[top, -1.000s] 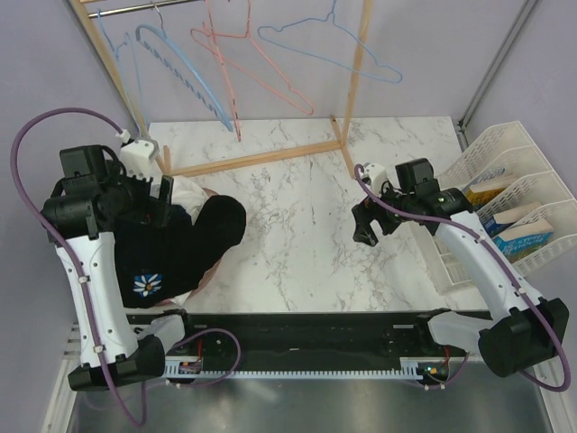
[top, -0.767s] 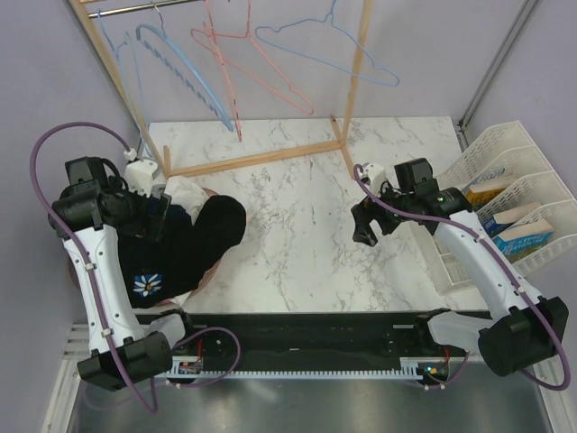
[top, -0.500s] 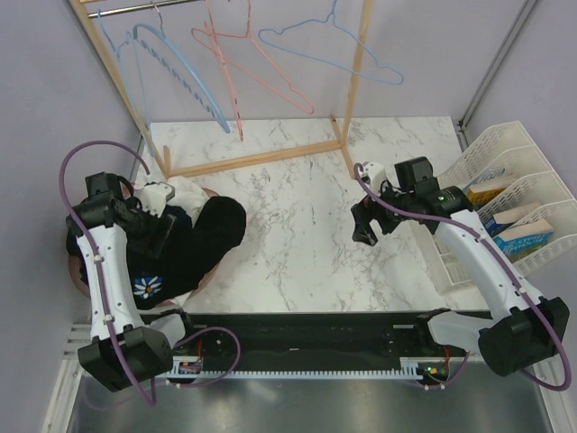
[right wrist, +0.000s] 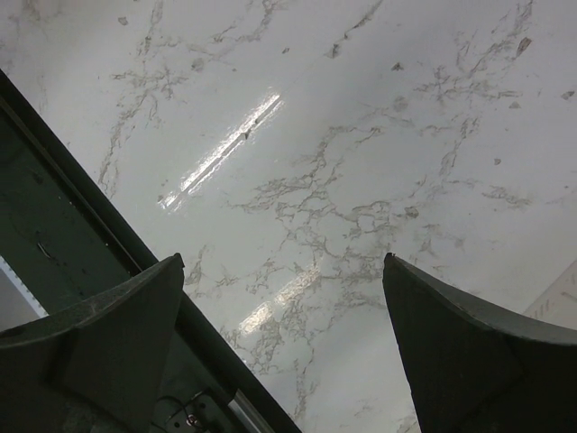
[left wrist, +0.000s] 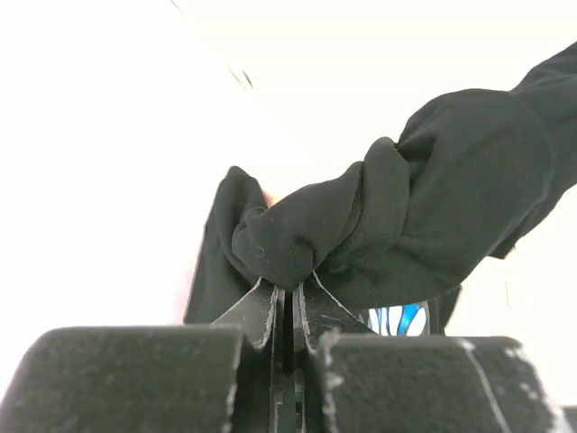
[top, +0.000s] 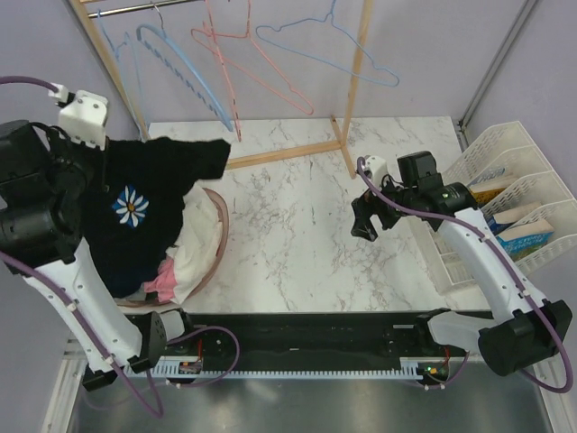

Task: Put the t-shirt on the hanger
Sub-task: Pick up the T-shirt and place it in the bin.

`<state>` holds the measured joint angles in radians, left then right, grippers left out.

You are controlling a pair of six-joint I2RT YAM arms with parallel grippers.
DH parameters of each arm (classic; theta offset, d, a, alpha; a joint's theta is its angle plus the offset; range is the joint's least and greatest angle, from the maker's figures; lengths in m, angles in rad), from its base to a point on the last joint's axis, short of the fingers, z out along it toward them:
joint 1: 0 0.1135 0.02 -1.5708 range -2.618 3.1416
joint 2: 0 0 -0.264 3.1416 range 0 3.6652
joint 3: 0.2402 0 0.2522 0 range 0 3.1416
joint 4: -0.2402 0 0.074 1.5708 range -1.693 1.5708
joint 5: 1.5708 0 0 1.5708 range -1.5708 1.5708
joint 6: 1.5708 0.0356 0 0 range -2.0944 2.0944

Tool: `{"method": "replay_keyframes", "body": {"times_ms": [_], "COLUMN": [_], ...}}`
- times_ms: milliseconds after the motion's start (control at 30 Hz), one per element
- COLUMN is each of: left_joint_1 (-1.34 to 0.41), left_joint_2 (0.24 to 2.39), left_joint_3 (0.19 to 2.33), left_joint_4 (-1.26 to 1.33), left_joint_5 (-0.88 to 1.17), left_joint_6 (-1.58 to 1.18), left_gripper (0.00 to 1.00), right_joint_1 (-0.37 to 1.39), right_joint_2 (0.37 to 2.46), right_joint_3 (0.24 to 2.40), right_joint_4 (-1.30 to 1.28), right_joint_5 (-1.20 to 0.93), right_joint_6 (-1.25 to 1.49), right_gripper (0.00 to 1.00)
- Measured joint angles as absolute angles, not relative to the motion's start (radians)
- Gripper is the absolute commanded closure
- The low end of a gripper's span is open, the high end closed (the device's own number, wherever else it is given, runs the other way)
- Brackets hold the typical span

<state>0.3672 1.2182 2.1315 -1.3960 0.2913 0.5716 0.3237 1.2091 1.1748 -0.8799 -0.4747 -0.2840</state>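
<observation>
My left gripper (left wrist: 290,290) is shut on a bunched fold of the black t-shirt (left wrist: 397,216) and holds it in the air. In the top view the t-shirt (top: 158,194) hangs from the raised left arm over the basket, its white-and-blue flower print (top: 132,206) facing up and one sleeve sticking out to the right. The light-blue wire hanger (top: 383,77) hangs by its hook on the rack at the back. My right gripper (top: 365,225) hovers open over the bare marble right of centre, and in its wrist view the right gripper (right wrist: 281,259) has nothing between its fingers.
A round basket (top: 219,236) with white and pink clothes (top: 167,275) sits under the shirt. A wavy blue hanger (top: 189,81) and pink hangers (top: 252,68) share the wooden rack (top: 358,81). White file trays (top: 509,194) stand at the right edge.
The left gripper has shut on the t-shirt and lifted it up out of the basket, uncovering the clothes beneath. The right arm has barely shifted.
</observation>
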Motion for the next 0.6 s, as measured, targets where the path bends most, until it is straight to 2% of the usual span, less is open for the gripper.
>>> {"method": "replay_keyframes", "body": {"times_ms": [133,233,400,600], "left_joint_1": [0.368,0.369,0.369,0.369], "left_joint_2": [1.265,1.251,1.147,1.074], "left_joint_3": [2.41,2.463,2.36,2.153], "left_joint_4": [-1.386,-1.374,-1.313,-1.079], "left_joint_5": [0.325,0.364,0.56,0.953], "left_joint_6": [0.486,0.421,0.318,0.126], "left_gripper": [0.98,0.98,0.98,0.98], "right_joint_1": [0.324,0.324,0.323,0.25], "right_joint_2": [1.209,1.209,1.209,1.233], "right_joint_3": [1.204,1.209,1.217,1.272], "right_joint_4": [-0.879,-0.88,-0.881,-0.883], "right_joint_5": [-0.478,-0.477,-0.476,-0.506], "right_joint_6": [-0.281,-0.279,-0.273,-0.246], "right_gripper": [0.02,0.02,0.02,0.02]}}
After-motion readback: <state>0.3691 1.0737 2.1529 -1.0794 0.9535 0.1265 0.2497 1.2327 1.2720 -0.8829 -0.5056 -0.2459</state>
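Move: The left hand, high up with the t-shirt, has the clear middle of the table about 36 cm to its right, 8 cm ahead and some 43 cm below. The bin of clothes lies below it, level fore and aft and about 5 cm right; the thick light-blue hanger hangs roughly 22 cm ahead, 12 cm right and 10 cm higher. From the right hand, that table middle is about 22 cm left, 6 cm ahead and 19 cm down. Still pinching the t-shirt, the left hand rises about 10 cm, then swings right some 14 cm, turning clockwise. ##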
